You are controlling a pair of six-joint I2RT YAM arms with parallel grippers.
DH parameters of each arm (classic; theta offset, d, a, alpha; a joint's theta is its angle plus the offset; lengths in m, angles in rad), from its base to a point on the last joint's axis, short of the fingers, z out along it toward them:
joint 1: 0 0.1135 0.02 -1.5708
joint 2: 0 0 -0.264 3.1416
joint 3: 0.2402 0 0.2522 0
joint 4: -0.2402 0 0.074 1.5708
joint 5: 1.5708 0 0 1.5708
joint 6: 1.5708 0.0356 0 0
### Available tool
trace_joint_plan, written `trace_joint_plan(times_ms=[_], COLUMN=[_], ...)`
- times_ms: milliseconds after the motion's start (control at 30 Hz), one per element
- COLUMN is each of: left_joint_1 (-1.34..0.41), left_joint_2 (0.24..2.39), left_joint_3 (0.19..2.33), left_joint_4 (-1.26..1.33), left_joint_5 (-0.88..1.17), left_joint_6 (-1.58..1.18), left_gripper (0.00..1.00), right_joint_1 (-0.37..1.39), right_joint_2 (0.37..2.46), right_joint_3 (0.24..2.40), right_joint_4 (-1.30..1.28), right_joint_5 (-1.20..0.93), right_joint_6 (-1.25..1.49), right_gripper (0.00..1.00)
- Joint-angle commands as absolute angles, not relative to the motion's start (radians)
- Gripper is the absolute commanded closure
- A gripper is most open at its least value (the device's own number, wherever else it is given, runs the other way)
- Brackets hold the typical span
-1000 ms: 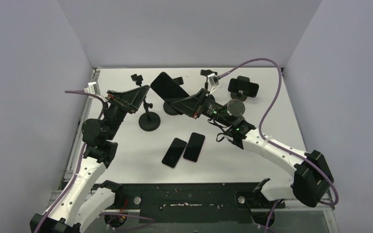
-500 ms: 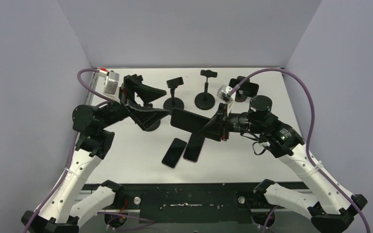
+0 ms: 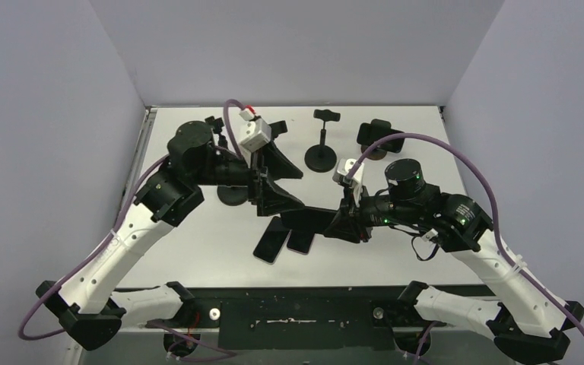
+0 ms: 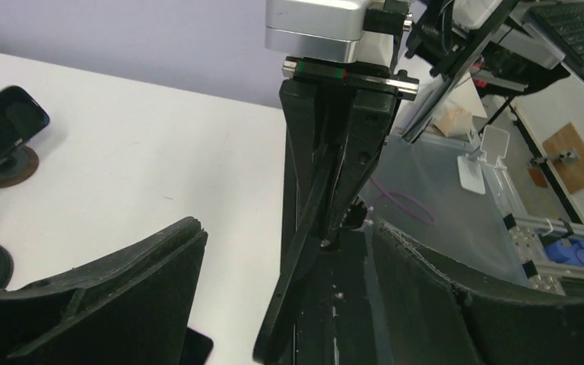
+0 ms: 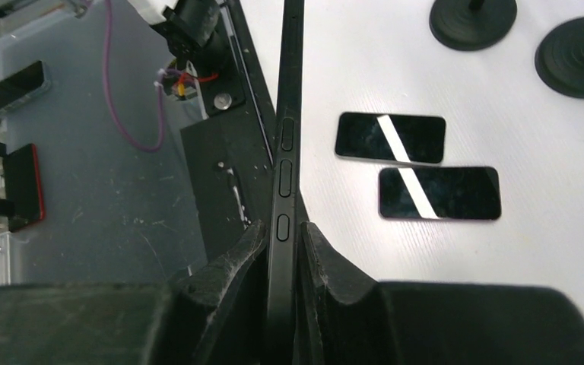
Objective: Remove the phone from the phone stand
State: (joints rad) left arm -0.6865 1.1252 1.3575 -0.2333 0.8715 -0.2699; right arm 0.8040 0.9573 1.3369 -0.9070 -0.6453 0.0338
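Note:
A black phone [image 3: 304, 220] hangs edge-on above the middle of the table, and my right gripper [image 3: 347, 222] is shut on it. The right wrist view has the phone [image 5: 283, 167] pinched between both fingers, side buttons facing the camera, at the right gripper [image 5: 281, 232]. My left gripper [image 3: 275, 192] is open, its two fingers standing either side of the phone's [image 4: 300, 258] free end without touching it. An empty phone stand [image 3: 321, 154] stands at the back. Another stand's base [image 3: 231, 195] shows behind my left arm.
Two dark phones [image 3: 273, 242] [image 3: 299, 242] lie flat side by side under the held one. A further phone [image 3: 381, 137] sits in a stand at the back right. Two round stand bases [image 5: 472, 14] [image 5: 578, 68] stand beyond the flat phones.
The right gripper has carried the phone from the back stands down toward the near middle. My left arm has swung right, bringing its open fingers around the phone's free end.

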Motion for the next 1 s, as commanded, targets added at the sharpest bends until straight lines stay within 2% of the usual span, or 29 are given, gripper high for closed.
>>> trace_joint_plan(times_ms=[0, 167, 367, 567, 667, 800, 967], left_joint_1=[-0.767, -0.863, -0.88, -0.884, -0.884, -0.884, -0.884], left_joint_2=[1.186, 1.227, 1.226, 1.21, 1.192, 1.186, 1.182], left_joint_3=[1.467, 1.486, 1.46, 1.441, 1.416, 1.371, 1.342], left_joint_4=[-0.513, -0.661, -0.664, -0.67, -0.66, -0.633, -0.592], left_joint_5=[0.813, 0.684, 0.654, 0.678, 0.684, 0.725, 0.761], left_joint_6=[-0.064, 0.062, 0.1, 0.12, 0.118, 0.106, 0.091], left_gripper=[0.24, 0.24, 0.26, 0.43, 0.49, 0.65, 1.0], right_joint_1=[0.816, 0.836, 0.848, 0.857, 0.861, 0.862, 0.862], right_joint_2=[0.964, 0.989, 1.016, 1.016, 1.009, 1.002, 1.001], right_joint_3=[1.411, 1.432, 1.447, 1.46, 1.459, 1.457, 1.449], right_joint_4=[-0.921, -0.926, -0.916, -0.929, -0.932, -0.928, -0.907], right_joint_5=[-0.58, -0.574, -0.595, -0.586, -0.584, -0.603, -0.656], right_joint_6=[-0.023, -0.036, -0.044, -0.064, -0.069, -0.073, -0.078], right_gripper=[1.0, 1.0, 1.0, 1.0, 1.0, 1.0, 1.0])
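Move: The phone, edge-up in the right fingers, has its middle about 5 cm to the left hand's right, 3 cm back and 11 cm lower; from the right hand it lies 6 cm left, 1 cm ahead and 2 cm down. Two phones lie flat on the table some 36 cm below the left hand, the left phone 7 cm to its left and level fore and aft, the right phone 2 cm to its right and 2 cm ahead. Down first and then slightly back, the left hand sinks about 10 cm to the free end of the held phone, its right-pointing fingers tipping some 20 degrees downward. It slows near the phone's height, then closes its wide-open fingers and pinches that end. The right hand keeps its grip on the other end and holds nearly still. ##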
